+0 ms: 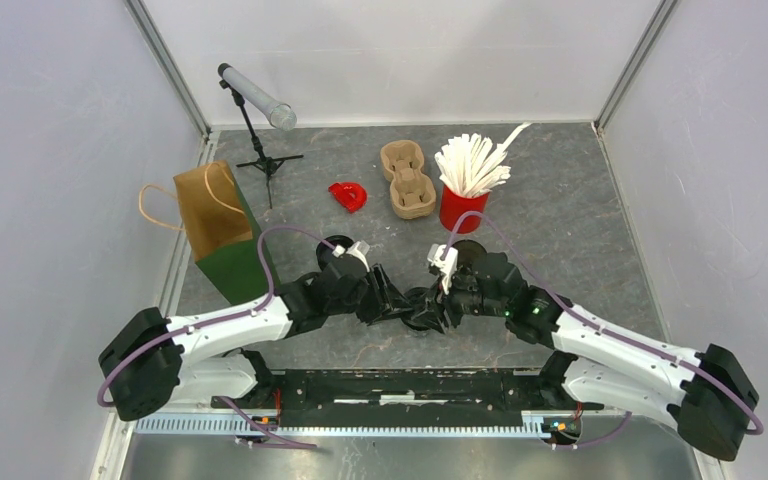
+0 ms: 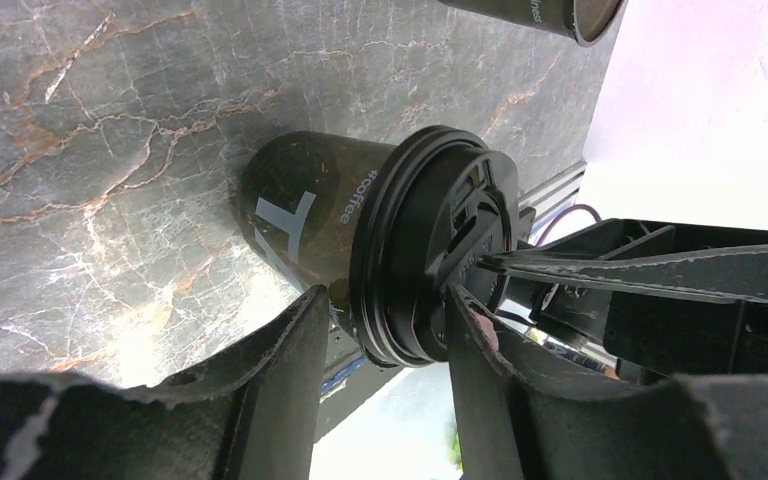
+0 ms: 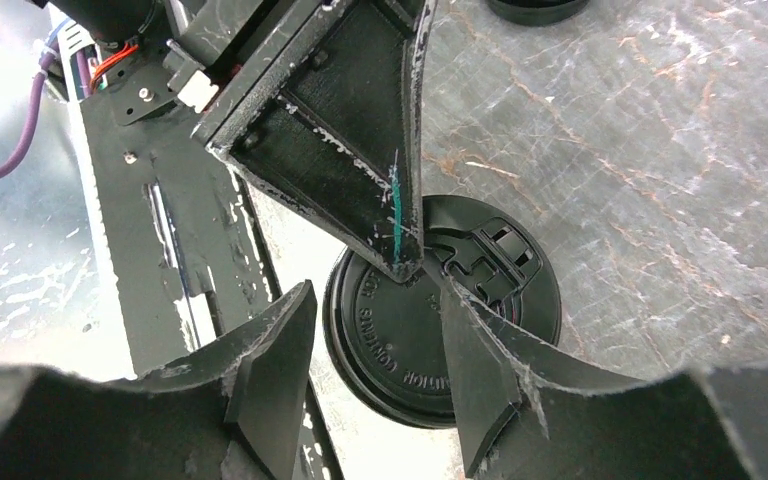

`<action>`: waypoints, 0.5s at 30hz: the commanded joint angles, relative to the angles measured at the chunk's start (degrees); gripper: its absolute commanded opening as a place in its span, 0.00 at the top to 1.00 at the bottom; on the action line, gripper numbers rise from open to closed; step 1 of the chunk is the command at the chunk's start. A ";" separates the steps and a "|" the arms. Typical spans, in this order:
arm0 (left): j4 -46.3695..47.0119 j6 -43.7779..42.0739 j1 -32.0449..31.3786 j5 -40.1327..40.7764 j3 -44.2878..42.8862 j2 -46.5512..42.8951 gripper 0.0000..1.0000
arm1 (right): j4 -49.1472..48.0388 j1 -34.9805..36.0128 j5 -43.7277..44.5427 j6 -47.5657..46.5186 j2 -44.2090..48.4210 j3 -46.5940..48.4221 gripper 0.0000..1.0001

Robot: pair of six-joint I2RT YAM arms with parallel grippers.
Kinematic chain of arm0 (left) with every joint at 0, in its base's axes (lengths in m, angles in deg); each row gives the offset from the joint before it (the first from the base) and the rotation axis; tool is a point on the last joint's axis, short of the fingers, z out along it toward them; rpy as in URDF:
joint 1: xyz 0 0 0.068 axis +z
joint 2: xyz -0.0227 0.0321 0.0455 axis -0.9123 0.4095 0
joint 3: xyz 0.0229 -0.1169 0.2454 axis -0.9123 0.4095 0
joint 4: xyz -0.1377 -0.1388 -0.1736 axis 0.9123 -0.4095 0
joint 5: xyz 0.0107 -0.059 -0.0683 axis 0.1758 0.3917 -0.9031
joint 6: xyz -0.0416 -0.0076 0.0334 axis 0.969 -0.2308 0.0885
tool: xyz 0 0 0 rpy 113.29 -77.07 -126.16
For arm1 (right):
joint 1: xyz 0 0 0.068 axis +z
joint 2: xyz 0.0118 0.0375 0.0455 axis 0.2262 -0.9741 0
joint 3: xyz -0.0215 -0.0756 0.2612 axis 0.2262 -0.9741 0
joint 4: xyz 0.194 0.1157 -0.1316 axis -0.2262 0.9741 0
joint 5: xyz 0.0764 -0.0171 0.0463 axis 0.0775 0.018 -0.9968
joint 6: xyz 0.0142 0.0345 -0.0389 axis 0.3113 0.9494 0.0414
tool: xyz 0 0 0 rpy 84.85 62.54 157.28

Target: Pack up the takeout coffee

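Observation:
A black takeout coffee cup [image 2: 300, 215] stands on the marble table, its black lid [image 3: 410, 350] on top, between both arms near the front middle. My left gripper [image 2: 385, 297] is turned on its side and shut on the lid: one finger lies under the rim against the cup wall, the other presses the lid's top. My right gripper [image 3: 375, 300] hovers open just above the lid, one finger over it and the other off its edge. In the top view both grippers [image 1: 400, 300] [image 1: 445, 300] meet over the cup and hide most of it.
A green paper bag [image 1: 210, 210] lies at the left. A cardboard cup carrier [image 1: 407, 178], a red cup of white stirrers [image 1: 465, 205] and a small red object [image 1: 348, 195] sit at the back. Two other black cups [image 1: 335, 245] [image 1: 470, 250] stand behind the grippers. A small stand [image 1: 257, 95] rises back left.

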 commanded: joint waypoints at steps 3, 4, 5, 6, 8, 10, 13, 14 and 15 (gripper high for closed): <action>-1.03 -4.78 -0.10 1.40 -2.78 0.46 0.47 | 2.50 0.26 6.33 0.61 5.32 3.04 0.44; -1.11 -5.08 -0.10 1.30 -2.90 0.62 0.47 | 2.89 0.27 7.28 1.00 5.58 3.06 0.44; -1.21 -5.23 -0.07 1.11 -3.10 0.66 0.47 | 3.35 0.32 8.90 1.51 5.88 3.04 0.44; -1.20 -5.36 -0.10 0.99 -3.14 0.74 0.47 | 3.96 0.26 10.76 2.24 6.10 2.97 0.43; -1.30 -5.60 -0.10 0.85 -3.10 0.84 0.48 | 5.06 0.28 14.78 5.23 6.87 2.88 0.40; -1.30 -5.78 -0.10 0.72 -3.00 1.07 0.49 | 6.92 0.26 19.30 9.50 7.72 3.00 0.34; -1.21 -6.00 -0.09 0.57 -2.97 1.28 0.51 | 8.32 0.27 22.93 15.84 8.61 1.90 0.24; -1.28 -6.17 -0.14 0.58 -3.00 1.25 0.52 | 8.59 0.32 23.15 17.27 8.81 1.44 0.20; -1.30 -6.45 -0.19 0.57 -3.05 1.33 0.53 | 8.72 0.26 23.13 18.63 8.91 1.06 0.15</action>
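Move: The lidded cup stands upright between the hands, its middle about 3 cm to the right of the left hand and 5 cm below it. From the right hand it is roughly 3 cm left, 1 cm ahead and 8 cm down. The open cup lies some 11 cm ahead, 7 cm right and 9 cm below the right hand, with the red straw tub about 12 cm beyond it. The black lid stack is about 12 cm ahead and 14 cm left of the left hand. The lidded cup keeps the left fingers at its rim, one tip on the lid's top, while that hand stays in place. Away from the lid goes the right hand: first up about 2 cm, then forward and right towards the open cup, ending some 4.5 cm off, sinking slightly, turning about 20 degrees clockwise and opening its fingers wider. ##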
